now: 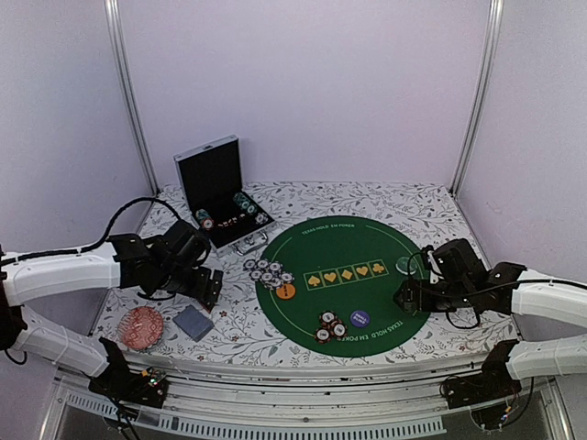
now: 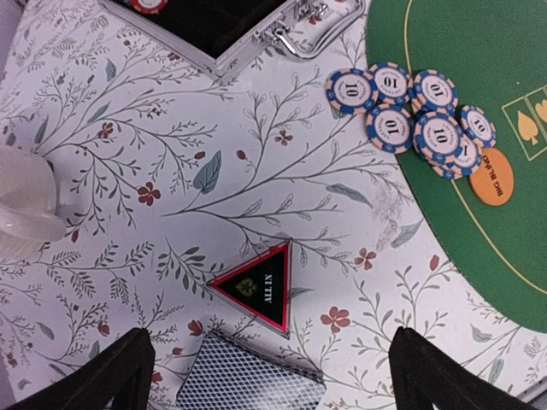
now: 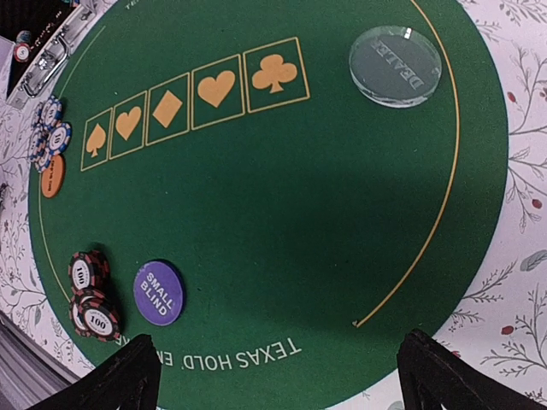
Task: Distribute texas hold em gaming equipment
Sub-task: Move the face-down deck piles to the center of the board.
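Note:
The black triangular marker (image 2: 256, 284) lies on the floral cloth, just ahead of the blue-grey card deck (image 2: 252, 380) (image 1: 193, 322). My left gripper (image 2: 269, 380) (image 1: 207, 285) hovers open above the deck, holding nothing. Several blue chips (image 2: 410, 115) (image 1: 266, 271) and the orange button (image 2: 491, 177) (image 1: 286, 291) sit at the green mat's left edge. My right gripper (image 3: 278, 376) (image 1: 408, 298) is open and empty over the mat (image 3: 299, 213). The purple button (image 3: 159, 292) and dark red chips (image 3: 90, 295) lie to its left, and the clear dealer button (image 3: 395, 66) sits far ahead.
An open metal case (image 1: 220, 197) with more chips stands at the back left. A red patterned round object (image 1: 143, 327) lies near the front left edge. A pale rounded object (image 2: 21, 205) shows at the left of the left wrist view.

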You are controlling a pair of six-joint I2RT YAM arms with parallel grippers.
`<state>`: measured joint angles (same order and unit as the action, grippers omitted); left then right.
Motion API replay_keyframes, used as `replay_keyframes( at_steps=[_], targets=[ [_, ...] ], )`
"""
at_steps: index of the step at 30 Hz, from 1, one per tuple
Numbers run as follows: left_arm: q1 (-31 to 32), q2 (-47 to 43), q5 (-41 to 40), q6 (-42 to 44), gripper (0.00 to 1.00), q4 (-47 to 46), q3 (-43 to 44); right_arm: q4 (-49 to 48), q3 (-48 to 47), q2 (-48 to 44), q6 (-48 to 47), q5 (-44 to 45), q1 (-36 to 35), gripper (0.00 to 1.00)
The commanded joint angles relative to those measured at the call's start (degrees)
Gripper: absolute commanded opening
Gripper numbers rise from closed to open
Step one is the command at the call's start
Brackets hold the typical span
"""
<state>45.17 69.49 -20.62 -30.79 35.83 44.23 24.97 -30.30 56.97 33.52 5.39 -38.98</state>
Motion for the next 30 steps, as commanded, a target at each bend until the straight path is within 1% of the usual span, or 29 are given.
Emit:
replay_keyframes(
  at_steps=[1,3,4,6,9,14,18,24,27,30],
  targets=[
    [0.8,1.7,-4.8,-4.5,0.98,-2.0,2.6,-0.1,1.9,-0.4,1.2,-0.3,-0.1,0.99],
    [0.3,2.2,0.5,-4.0,0.98,-5.4,2.2,-0.5,2.0,-0.4,1.1,-0.2,-0.2,0.99],
    [0.2,2.3,1.6,-3.3,0.98,-6.7,2.0,-0.7,2.0,-0.3,0.9,-0.2,-0.1,0.99],
    [0.2,2.3,1.3,-2.1,0.98,-6.9,1.9,-0.9,1.8,-0.1,0.3,0.1,-0.2,0.99],
    [0.0,2.9,-1.5,-3.6,0.98,-2.0,2.3,-1.2,1.6,0.6,-0.5,0.3,-0.1,0.99],
    [-0.1,6.2,-2.9,-8.7,0.98,6.6,2.1,-1.7,0.3,4.2,-1.9,0.6,-0.2,0.99],
    [-0.1,7.1,2.1,-8.7,0.98,4.1,-0.1,-2.4,-1.1,9.2,-2.6,-0.1,-0.2,0.99],
    [-0.1,7.2,1.6,-8.7,0.98,4.6,-1.1,-2.6,-5.8,17.0,-3.4,-2.2,-0.2,0.99],
    [-0.9,7.0,3.6,-6.8,0.98,3.8,-1.5,-3.9,-6.5,18.1,-3.4,-4.3,-0.2,0.99],
    [-4.0,8.0,7.6,-5.5,0.98,1.8,-2.3,-3.9,-6.6,17.7,-2.9,-4.1,-0.3,0.99]
  ],
)
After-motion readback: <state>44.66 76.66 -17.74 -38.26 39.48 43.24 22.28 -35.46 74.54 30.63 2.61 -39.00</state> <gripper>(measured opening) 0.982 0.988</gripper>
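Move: The face-down deck lies about 4 cm back and 4 cm left of the left hand and some 9 cm below. The all-in triangle is about 4 cm ahead of that hand and 1 cm left; the red plate is 19 cm to its left and 6 cm back, both some 9 cm lower. From the right hand the deck is roughly 60 cm left, 4 cm back and 7 cm below. Left hand, open, sinks about 5 cm, slightly back towards the deck, tipping steeper; open right lowers 4 cm. ##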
